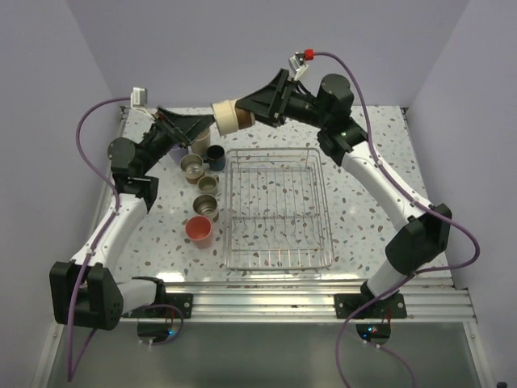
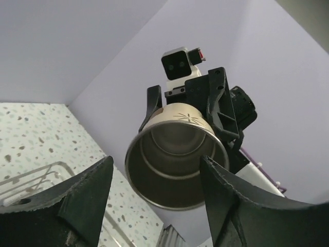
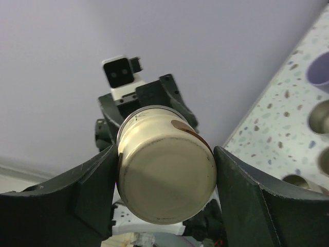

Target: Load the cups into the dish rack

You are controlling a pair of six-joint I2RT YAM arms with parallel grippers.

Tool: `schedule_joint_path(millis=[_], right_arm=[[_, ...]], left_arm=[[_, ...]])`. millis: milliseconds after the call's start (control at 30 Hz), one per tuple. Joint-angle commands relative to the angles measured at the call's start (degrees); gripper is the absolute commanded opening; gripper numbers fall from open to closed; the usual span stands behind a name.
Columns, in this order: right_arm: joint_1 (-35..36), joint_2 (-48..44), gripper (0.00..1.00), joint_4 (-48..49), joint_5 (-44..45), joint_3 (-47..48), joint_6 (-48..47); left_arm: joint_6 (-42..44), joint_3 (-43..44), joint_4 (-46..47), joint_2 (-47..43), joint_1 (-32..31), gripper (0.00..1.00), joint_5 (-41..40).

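A beige cup [image 1: 233,118] hangs on its side in the air above the far edge of the table. My right gripper [image 1: 246,111] is shut on it, a finger on each side of its base end [image 3: 167,180]. The cup's open mouth [image 2: 177,154] faces my left gripper [image 2: 155,160], which stands open with its fingers [image 2: 87,200] apart from the rim. The wire dish rack [image 1: 279,151] lies below with no cup in it. On the table to its left stand a dark blue mug [image 1: 216,156], three steel cups [image 1: 192,167] and a coral cup [image 1: 199,230].
A tan tumbler [image 1: 199,145] stands partly hidden behind the left gripper. A lavender cup [image 3: 318,72] shows at the edge of the right wrist view. Lilac walls close in the table on three sides. A metal rail [image 1: 323,299] runs along the near edge.
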Motion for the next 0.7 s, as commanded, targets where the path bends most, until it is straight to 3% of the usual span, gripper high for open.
schedule_joint_path(millis=[0, 67, 100, 133, 167, 233, 267, 400, 667], right_arm=[[-4.3, -4.1, 0.00, -9.2, 2.4, 3.2, -6.8], [-6.9, -5.3, 0.00, -15.5, 4.8, 4.0, -10.8], [-7.2, -5.6, 0.00, -26.1, 7.7, 7.4, -18.6], [-7.2, -5.7, 0.00, -31.6, 14.7, 9.6, -23.5], [-6.6, -5.1, 0.00, -36.7, 18.7, 11.5, -31.2], [-6.2, -4.0, 0.00, -47.5, 24.7, 14.8, -36.4], [-6.2, -3.4, 0.00, -50.1, 31.4, 15.1, -40.0], [-6.0, -2.6, 0.00, -57.4, 42.7, 10.9, -45.2], [-4.3, -0.3, 0.00, -54.2, 47.6, 1.4, -46.0]], left_arm=[[7.2, 2.1, -11.0, -3.4, 2.0, 0.72, -0.4], [17.5, 4.5, -28.2, -6.2, 2.5, 0.73, -7.3], [21.3, 8.2, -35.7, -7.0, 2.4, 0.74, -11.2], [24.4, 9.9, -48.9, -7.4, 2.4, 0.74, -15.3], [29.2, 12.6, -53.8, -8.0, 2.4, 0.74, -22.1], [32.9, 14.6, -64.5, -8.0, 2.4, 0.75, -27.9], [35.4, 15.9, -67.0, -7.6, 2.4, 0.74, -31.5], [39.4, 15.4, -73.1, -8.2, 2.4, 0.73, -34.2], [43.3, 5.9, -76.7, -15.8, 2.4, 0.73, -35.8]])
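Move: The far right part of the dish rack, where I take the cream cup in my right hand, lies some 8 cm ahead, 17 cm to the right and 38 cm below that hand. The navy mug stands about 19 cm ahead of the same hand, 11 cm left and 40 cm below. From my empty left hand, the steel cup is about 17 cm ahead, 13 cm left and 39 cm down; the small cup is 11 cm ahead, 7 cm left, equally low. I keep the cream cup pinched in my right hand and swing it away from my left, right and a little forward, then steeply down over the rack's far right part: some 18 cm right, 19 cm down, turning the fingers from leftward to forward and down. My left hand, already open, withdraws left, then sinks over the cups, about 14 cm down, its fingers swinging forward and dipping. ##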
